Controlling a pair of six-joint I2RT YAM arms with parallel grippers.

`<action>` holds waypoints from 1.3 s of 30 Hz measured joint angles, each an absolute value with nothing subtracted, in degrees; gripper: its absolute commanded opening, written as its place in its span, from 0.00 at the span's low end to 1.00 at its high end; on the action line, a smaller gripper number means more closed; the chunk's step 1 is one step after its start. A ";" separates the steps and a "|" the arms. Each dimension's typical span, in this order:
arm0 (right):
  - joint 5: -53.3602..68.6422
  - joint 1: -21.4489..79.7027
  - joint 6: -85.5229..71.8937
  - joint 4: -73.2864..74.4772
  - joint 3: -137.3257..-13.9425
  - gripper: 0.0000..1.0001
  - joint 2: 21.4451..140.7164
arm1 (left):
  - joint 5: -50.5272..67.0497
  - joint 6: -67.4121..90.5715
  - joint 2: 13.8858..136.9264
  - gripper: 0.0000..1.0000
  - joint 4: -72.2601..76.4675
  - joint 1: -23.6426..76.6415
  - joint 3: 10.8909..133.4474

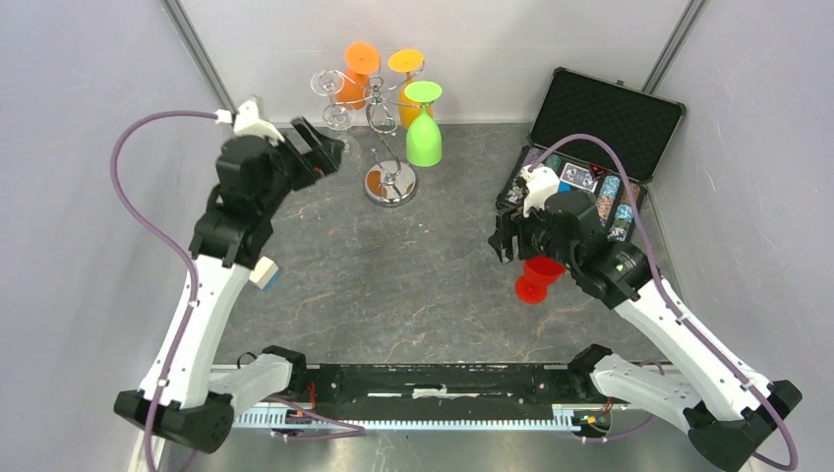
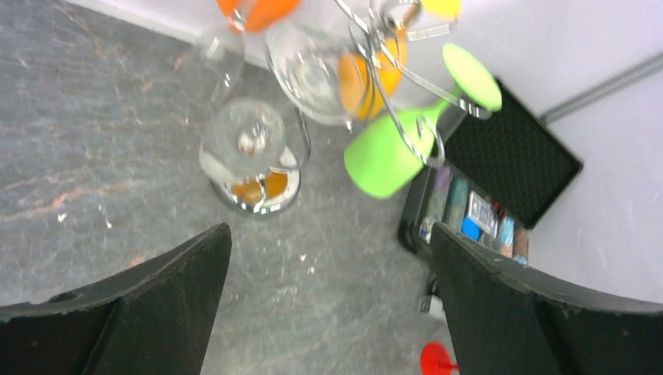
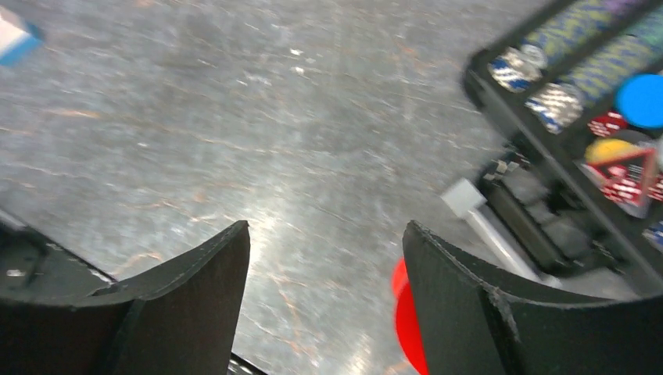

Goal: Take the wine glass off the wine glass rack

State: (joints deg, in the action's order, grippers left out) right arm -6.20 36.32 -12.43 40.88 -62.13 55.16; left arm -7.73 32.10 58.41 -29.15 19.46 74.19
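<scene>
The wine glass rack [image 1: 390, 184] is a shiny silver stand at the back centre. From its arms hang a green wine glass [image 1: 424, 138], orange glasses [image 1: 354, 74] and clear glasses [image 1: 329, 88]. My left gripper [image 1: 320, 147] is open just left of the rack. In the left wrist view, the left gripper [image 2: 330, 234] points at the rack base [image 2: 252, 195], with a clear glass [image 2: 313, 74] and the green glass [image 2: 387, 156] above. A red wine glass [image 1: 536, 278] is on the table under my open right gripper [image 1: 511, 246]. The right gripper [image 3: 324, 230] holds nothing, and the red glass [image 3: 408, 324] shows beside its right finger.
An open black case [image 1: 590, 167] with poker chips lies at the back right, close behind the right gripper; the same case [image 3: 578, 117] shows in the right wrist view. Grey walls close in on both sides and the back.
</scene>
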 measured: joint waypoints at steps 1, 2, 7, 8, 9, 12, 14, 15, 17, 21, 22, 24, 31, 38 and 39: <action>-4.62 36.32 -13.63 37.78 -60.36 0.76 54.15 | -5.10 32.36 59.68 1.00 -28.82 16.95 75.50; -2.37 36.32 -15.25 33.74 -57.65 0.76 53.04 | -1.91 32.84 61.25 0.99 -28.27 13.74 77.03; 4.16 36.32 -20.80 22.79 -49.74 0.74 52.86 | 5.50 34.83 66.70 0.84 -27.46 8.14 80.68; 5.19 36.32 -21.69 21.12 -48.49 0.74 52.93 | 6.44 35.18 67.59 0.76 -27.38 7.81 81.03; 5.93 36.32 -22.39 19.88 -47.57 0.73 52.95 | 7.25 35.40 68.55 0.71 -27.27 7.53 81.38; 8.08 36.32 -24.14 15.90 -45.23 0.73 52.95 | 9.02 35.92 71.53 0.59 -27.31 6.96 83.00; 9.04 36.32 -24.77 14.00 -44.40 0.72 52.95 | 9.41 36.01 73.69 0.53 -27.35 6.79 84.68; 9.28 36.32 -24.95 13.37 -44.25 0.72 52.95 | 9.45 36.05 74.72 0.51 -27.33 6.72 85.58; 9.50 36.32 -25.32 11.94 -43.99 0.72 52.95 | 9.58 36.12 76.31 0.49 -27.29 6.70 86.98; 9.47 36.32 -25.45 9.78 -43.90 0.72 52.99 | 9.52 36.05 78.59 0.51 -26.74 6.70 88.51; 9.47 36.32 -25.43 9.52 -43.90 0.72 53.08 | 9.43 35.99 79.00 0.52 -26.55 6.68 88.66; 9.47 36.32 -25.28 9.04 -43.90 0.73 53.54 | 9.08 35.90 80.01 0.55 -26.50 6.44 89.12; 9.50 36.32 -25.04 8.21 -43.90 0.72 55.92 | 8.62 35.57 83.29 0.48 -26.39 5.21 90.19; 9.91 36.32 -24.62 7.35 -43.88 0.72 57.23 | 9.17 35.59 85.30 0.32 -25.96 4.95 91.24; 10.00 36.32 -24.62 7.29 -43.88 0.72 57.23 | 9.17 35.59 85.30 0.30 -25.87 4.95 91.26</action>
State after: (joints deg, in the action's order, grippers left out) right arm 10.00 36.32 -24.62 7.29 -43.88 57.23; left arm 9.17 35.59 85.30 -25.87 4.95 91.26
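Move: The near clear wine glass, hanging foot-up on the near left of the rack, has its foot about 15 cm straight ahead of the left hand and 3 cm lower. The rack's hub is roughly 25 cm ahead and 9 cm right, the rear clear glass's foot some 26 cm ahead and 2 cm left, all about 3 cm below. From the right hand that near foot is about 22 cm ahead, 35 cm left and 9 cm higher; the red glass stands 5 cm back, 5 cm right, 15 cm lower. The left fingers come right up to the near edge of the near clear glass's foot, though contact can't be made out: the hand reaches about 13 cm forward, sinking slightly late on, tips down some 10 degrees and narrows its wide-open fingers to about a third. The empty right hand swings about 8 cm left and a little down, away from the red glass, rolling its left side up, fingers still open. ##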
